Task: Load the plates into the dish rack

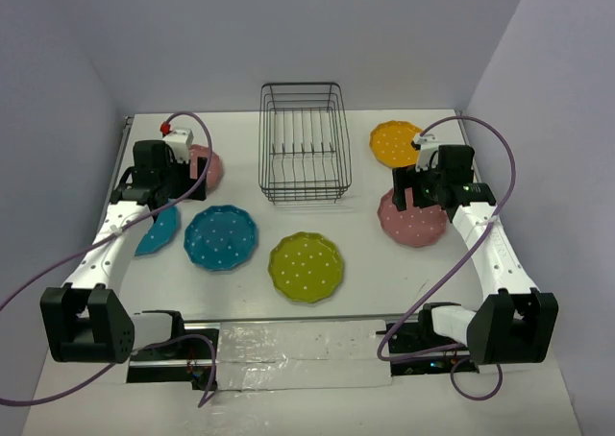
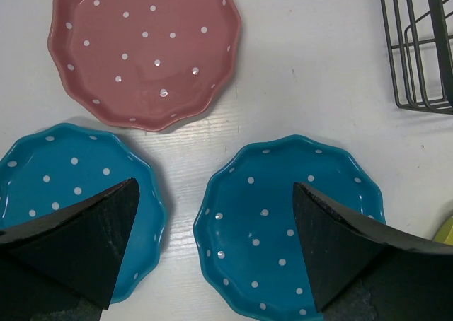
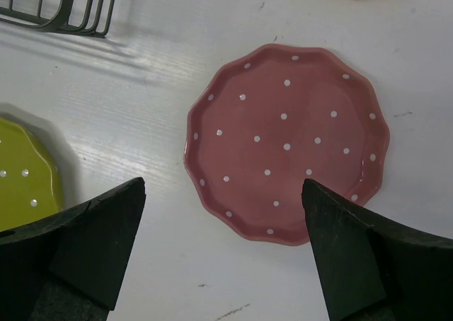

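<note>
The black wire dish rack (image 1: 303, 156) stands empty at the back middle. Six dotted plates lie flat on the table: a pink one (image 1: 209, 167) and two teal ones (image 1: 221, 237) (image 1: 159, 234) on the left, a yellow-green one (image 1: 306, 266) in front, and an orange-yellow one (image 1: 394, 143) and a pink one (image 1: 413, 225) on the right. My left gripper (image 2: 216, 250) is open and empty, above the two teal plates (image 2: 283, 222) (image 2: 64, 187). My right gripper (image 3: 223, 250) is open and empty, just short of the pink plate (image 3: 287, 141).
The rack's corner shows in the left wrist view (image 2: 421, 52) and in the right wrist view (image 3: 64, 10). The yellow-green plate's edge (image 3: 25, 172) lies left of my right gripper. White walls close in the table on three sides.
</note>
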Controlling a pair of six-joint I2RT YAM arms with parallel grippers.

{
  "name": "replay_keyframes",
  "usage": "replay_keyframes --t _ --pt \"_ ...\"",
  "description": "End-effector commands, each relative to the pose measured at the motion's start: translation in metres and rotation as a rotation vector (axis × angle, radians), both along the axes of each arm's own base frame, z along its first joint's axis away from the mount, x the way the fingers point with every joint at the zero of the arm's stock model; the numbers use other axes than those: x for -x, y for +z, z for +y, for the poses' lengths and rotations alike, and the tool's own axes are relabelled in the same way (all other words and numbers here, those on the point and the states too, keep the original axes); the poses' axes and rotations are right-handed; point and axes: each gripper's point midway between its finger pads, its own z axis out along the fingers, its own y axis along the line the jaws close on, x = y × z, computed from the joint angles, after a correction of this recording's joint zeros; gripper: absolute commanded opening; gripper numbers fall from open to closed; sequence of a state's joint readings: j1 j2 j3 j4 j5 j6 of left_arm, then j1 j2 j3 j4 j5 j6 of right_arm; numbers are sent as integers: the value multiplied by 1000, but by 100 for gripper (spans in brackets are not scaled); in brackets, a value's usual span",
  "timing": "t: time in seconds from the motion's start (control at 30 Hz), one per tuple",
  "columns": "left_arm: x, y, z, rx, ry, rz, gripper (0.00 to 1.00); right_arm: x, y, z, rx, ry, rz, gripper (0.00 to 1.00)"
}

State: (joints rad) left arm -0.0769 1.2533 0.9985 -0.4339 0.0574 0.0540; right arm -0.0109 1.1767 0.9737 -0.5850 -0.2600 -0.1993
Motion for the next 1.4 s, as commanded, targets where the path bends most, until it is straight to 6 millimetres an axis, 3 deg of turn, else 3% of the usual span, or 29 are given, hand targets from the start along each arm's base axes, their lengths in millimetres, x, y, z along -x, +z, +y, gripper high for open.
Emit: replay_keyframes --t 0.0,0.2,0.5,0.6,0.63,0.93,1.3,1.37 --pt "-4 7 -3 5 -11 -21 99 -1 2 3 -8 2 -16 98" --pt "-16 15 5 -49 9 -36 99 -2 3 1 0 -8 -17 100" --pt "-40 -11 4 -136 -65 87 98 -5 2 -3 18 -13 -10 100" --pt "-53 -33 1 -160 -93 157 89 -5 3 -3 19 -12 -12 100" --pt "-58 -31 2 -163 -96 153 86 -5 1 -2 18 -11 -9 100" --pt "-79 -64 -1 -204 -132 228 73 -5 -6 -1 12 -5 21 100" --pt "-92 -110 -20 -214 -237 306 60 -7 -15 -1 13 0 46 100" --pt "-99 -111 -23 -207 -252 300 56 -8 -16 -1 12 1 47 100"
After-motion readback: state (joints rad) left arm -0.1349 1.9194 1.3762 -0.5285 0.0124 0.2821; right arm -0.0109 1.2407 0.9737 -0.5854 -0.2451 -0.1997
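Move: The left pink plate is about 11 cm ahead of my left hand, 5 cm to its left and 16 cm below. Down there too, one blue plate is 6 cm back and 4 cm right, the other 3 cm back and 13 cm left; the rack stands 16 cm ahead, 25 cm right. From my right hand that pink plate is some 50 cm left, 15 cm ahead; the right pink plate is 4 cm ahead, 4 cm right, 15 cm below. I bring my left hand down about 12 cm and forward some 8 cm, towards the right-hand rim of the left pink plate, tipping the fingers about 20 degrees steeper and turning them slightly clockwise. On the way I narrow them from wide open to a little over half, without a visible touch. My right hand, wide open, sinks about 2 cm towards the right pink plate. ##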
